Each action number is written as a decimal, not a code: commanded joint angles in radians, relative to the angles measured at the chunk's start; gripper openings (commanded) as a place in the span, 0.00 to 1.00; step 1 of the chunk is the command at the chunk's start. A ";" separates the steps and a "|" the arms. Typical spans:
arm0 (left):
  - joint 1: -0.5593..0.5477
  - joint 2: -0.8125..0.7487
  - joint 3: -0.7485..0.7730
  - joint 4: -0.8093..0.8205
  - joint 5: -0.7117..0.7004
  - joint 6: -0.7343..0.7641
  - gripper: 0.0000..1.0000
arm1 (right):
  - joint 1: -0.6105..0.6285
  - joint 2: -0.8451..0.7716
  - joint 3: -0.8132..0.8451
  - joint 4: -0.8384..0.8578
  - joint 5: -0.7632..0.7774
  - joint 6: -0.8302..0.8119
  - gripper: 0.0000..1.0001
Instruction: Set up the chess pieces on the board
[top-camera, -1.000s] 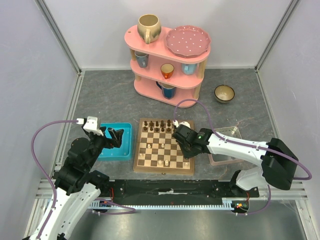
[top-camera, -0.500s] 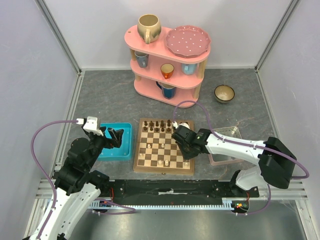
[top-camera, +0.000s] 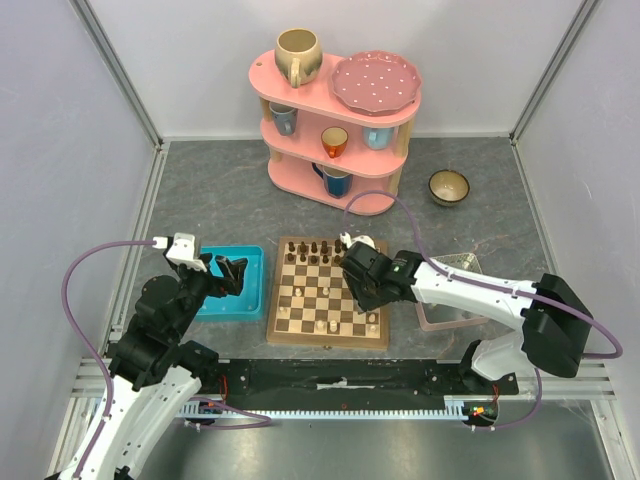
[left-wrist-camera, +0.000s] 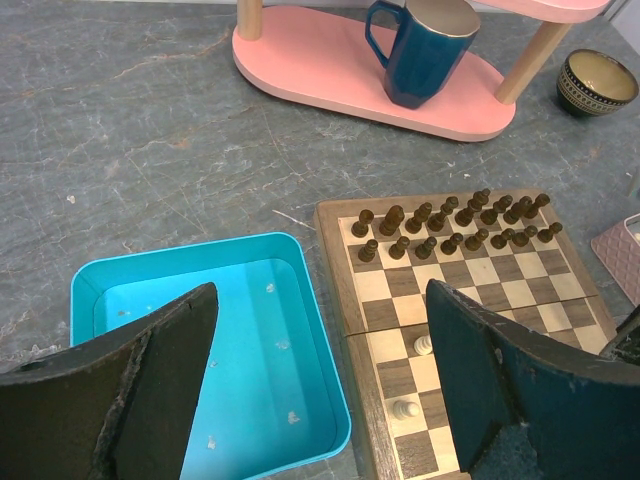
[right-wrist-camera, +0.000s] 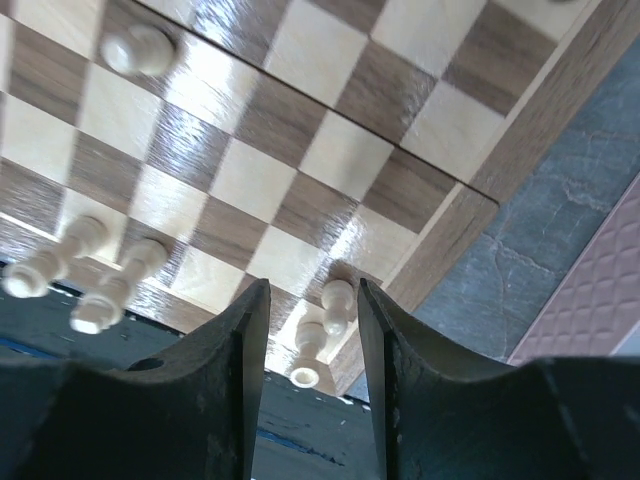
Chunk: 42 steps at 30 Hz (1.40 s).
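The board (top-camera: 300, 298) lies mid-table, with dark chessmen in its two far rows. A few cream chess pieces (top-camera: 325, 325) stand in its near rows. My right gripper (top-camera: 358, 287) hovers open over the board's right part. In the right wrist view its fingers (right-wrist-camera: 312, 287) frame two cream pieces (right-wrist-camera: 335, 300) standing at the board's near right corner, not touching them; more cream pieces (right-wrist-camera: 100, 285) stand to the left. My left gripper (top-camera: 228, 272) is open and empty over the turquoise tray (left-wrist-camera: 180, 300). Two cream pieces (left-wrist-camera: 406, 408) show on the board (left-wrist-camera: 480, 282) in the left wrist view.
A clear pink-rimmed tray (top-camera: 452, 300) sits right of the board. A pink three-tier shelf (top-camera: 335, 130) with mugs and a plate stands at the back, with a small bowl (top-camera: 449, 186) to its right. A dark blue mug (left-wrist-camera: 425, 45) is on the shelf's lowest tier.
My right gripper has shifted a little left and away from the board's near right corner. The left arm has not moved.
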 joint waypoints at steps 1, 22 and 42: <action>0.004 -0.009 -0.001 0.037 0.010 -0.003 0.90 | -0.007 0.004 0.101 0.003 0.049 -0.018 0.48; 0.002 -0.011 -0.001 0.038 0.011 -0.003 0.90 | -0.700 -0.292 -0.123 -0.065 0.047 -0.112 0.48; 0.002 -0.018 -0.003 0.037 0.005 -0.003 0.90 | -0.878 -0.188 -0.209 0.078 -0.144 -0.182 0.47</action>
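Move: The heap of loose white pieces in the pink tray lies about 18 cm to the right of the open right hand, some 9 cm farther out and 5 cm below; a lone piece in the tray lies 9 cm to the right of that heap. Just under the hand, about 1 cm back and 1 cm right, stands the pawn already let go, with the corner piece 3 cm behind it. From the left hand, the heap is roughly 50 cm right, 4 cm ahead and 22 cm below. Away from the freshly set pawn and towards the white pieces heaped in the tray goes the right hand: it climbs about 4 cm while starting forward, sweeps some 20 cm right and 8 cm forward off the board, then sinks over the tray to slightly below its starting height. The wrist turns about 40 degrees clockwise; the fingers stay half open and empty. ##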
